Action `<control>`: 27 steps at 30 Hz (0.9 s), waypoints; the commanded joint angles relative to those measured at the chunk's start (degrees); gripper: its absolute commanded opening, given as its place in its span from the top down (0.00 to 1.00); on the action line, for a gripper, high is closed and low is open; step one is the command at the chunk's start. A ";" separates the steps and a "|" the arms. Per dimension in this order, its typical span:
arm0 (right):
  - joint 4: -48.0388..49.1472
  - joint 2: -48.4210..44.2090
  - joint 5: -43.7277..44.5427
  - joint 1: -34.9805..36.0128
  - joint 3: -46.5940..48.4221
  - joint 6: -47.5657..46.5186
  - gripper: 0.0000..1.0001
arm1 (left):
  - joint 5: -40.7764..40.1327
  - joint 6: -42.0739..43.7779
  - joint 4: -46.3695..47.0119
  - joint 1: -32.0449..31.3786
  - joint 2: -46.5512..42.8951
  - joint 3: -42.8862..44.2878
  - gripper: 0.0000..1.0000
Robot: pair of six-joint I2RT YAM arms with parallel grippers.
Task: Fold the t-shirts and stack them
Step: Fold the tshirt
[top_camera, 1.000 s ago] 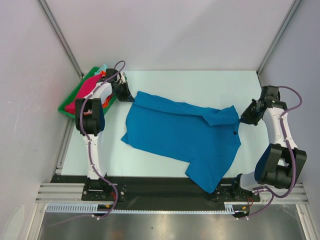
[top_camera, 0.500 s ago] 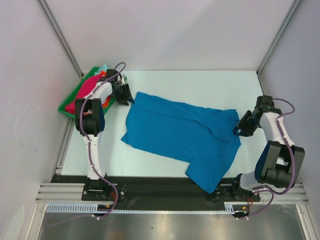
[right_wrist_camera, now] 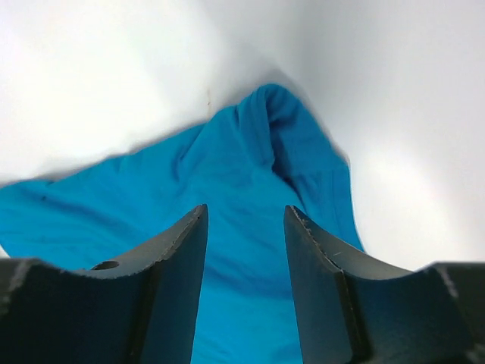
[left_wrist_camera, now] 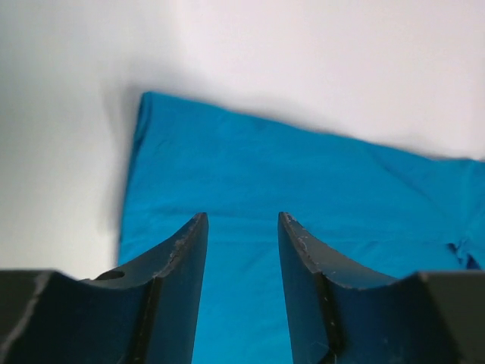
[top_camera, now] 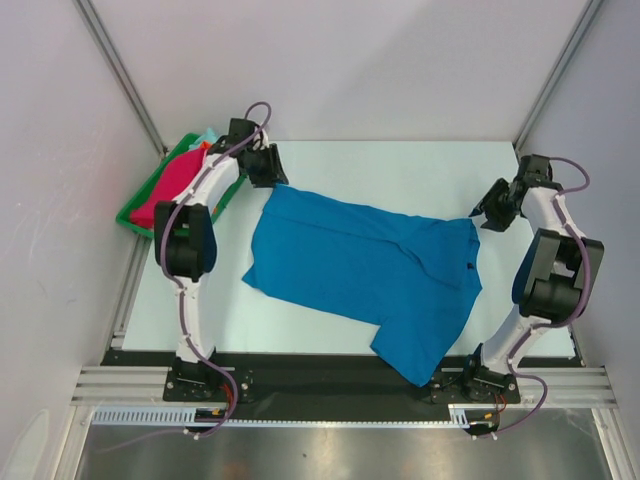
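A large bright blue t-shirt [top_camera: 370,265] lies spread across the white table, its collar end to the right and one part hanging toward the near edge. My left gripper [top_camera: 276,168] hovers above the shirt's far left corner [left_wrist_camera: 151,114], jaws open with nothing between them. At the shirt's far right corner [right_wrist_camera: 273,114] my right gripper [top_camera: 487,212] hangs just off the cloth, also open and empty. Both wrist views look down on blue cloth [left_wrist_camera: 303,182] between the fingers. More t-shirts, magenta [top_camera: 172,180] and orange among them, lie piled at the far left.
A green plastic tray [top_camera: 130,215] at the far left corner holds the pile of shirts. White walls and metal frame posts [top_camera: 120,80] close in the table on three sides. A black rail [top_camera: 320,375] runs along the near edge by the arm bases.
Both grippers were shut on the blue shirt's far corners; both have opened and let go, the left rising and the right moving back and lower. The shirt's corners now lie flat on the table.
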 commanded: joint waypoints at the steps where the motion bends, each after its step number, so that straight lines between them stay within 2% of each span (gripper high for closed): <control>1: 1.60 2.93 -0.06 -0.32 4.17 -1.18 0.51 | 3.68 -3.53 4.08 0.40 3.43 1.77 0.53; 10: 3.97 10.23 -1.99 -0.05 5.41 -1.54 0.50 | 6.32 -5.64 4.52 1.19 8.18 3.09 0.55; 14: 4.50 13.22 -2.43 -0.05 6.37 -1.10 0.49 | 6.40 -5.82 1.81 1.46 11.43 6.16 0.55; 17: 5.03 15.59 -2.43 -0.14 8.13 -0.40 0.51 | 6.14 -5.73 1.18 1.81 12.05 6.52 0.55; 20: 4.85 17.26 -1.38 -0.58 9.98 1.10 0.78 | 5.53 -5.64 0.75 2.25 12.49 6.35 0.55; 21: 4.77 17.27 1.23 -1.02 10.15 1.62 0.91 | 5.44 -5.64 0.48 2.34 12.75 6.26 0.55; 23: 5.73 16.57 3.27 -1.63 9.63 3.03 0.99 | 5.26 -5.64 0.31 2.51 12.85 6.17 0.55; 27: 7.93 14.98 8.62 -2.69 8.05 4.70 1.00 | 5.17 -5.12 0.39 2.60 13.37 5.91 0.55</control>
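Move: The shirt's upper right corner lies about 4 cm ahead of the right hand, 1 cm to its right and 8 cm below; a black label on the shirt is roughly 9 cm back from that hand, level sideways. The shirt's upper left corner is some 5 cm ahead of the left hand, 3 cm to its left and 8 cm below, with the green bin about 26 cm to that hand's left and 2 cm back. The shirt's upper right corner is pinched by the right hand, which sinks about 8 cm while reaching some 4 cm forward, shuts its half-open fingers on the cloth, then draws a couple of centimetres to the right. Meanwhile the left hand drops about 8 cm to the upper left corner, tipping some 10 degrees farther down, and waits there with fingers still half open, seeming to rest on the cloth. ##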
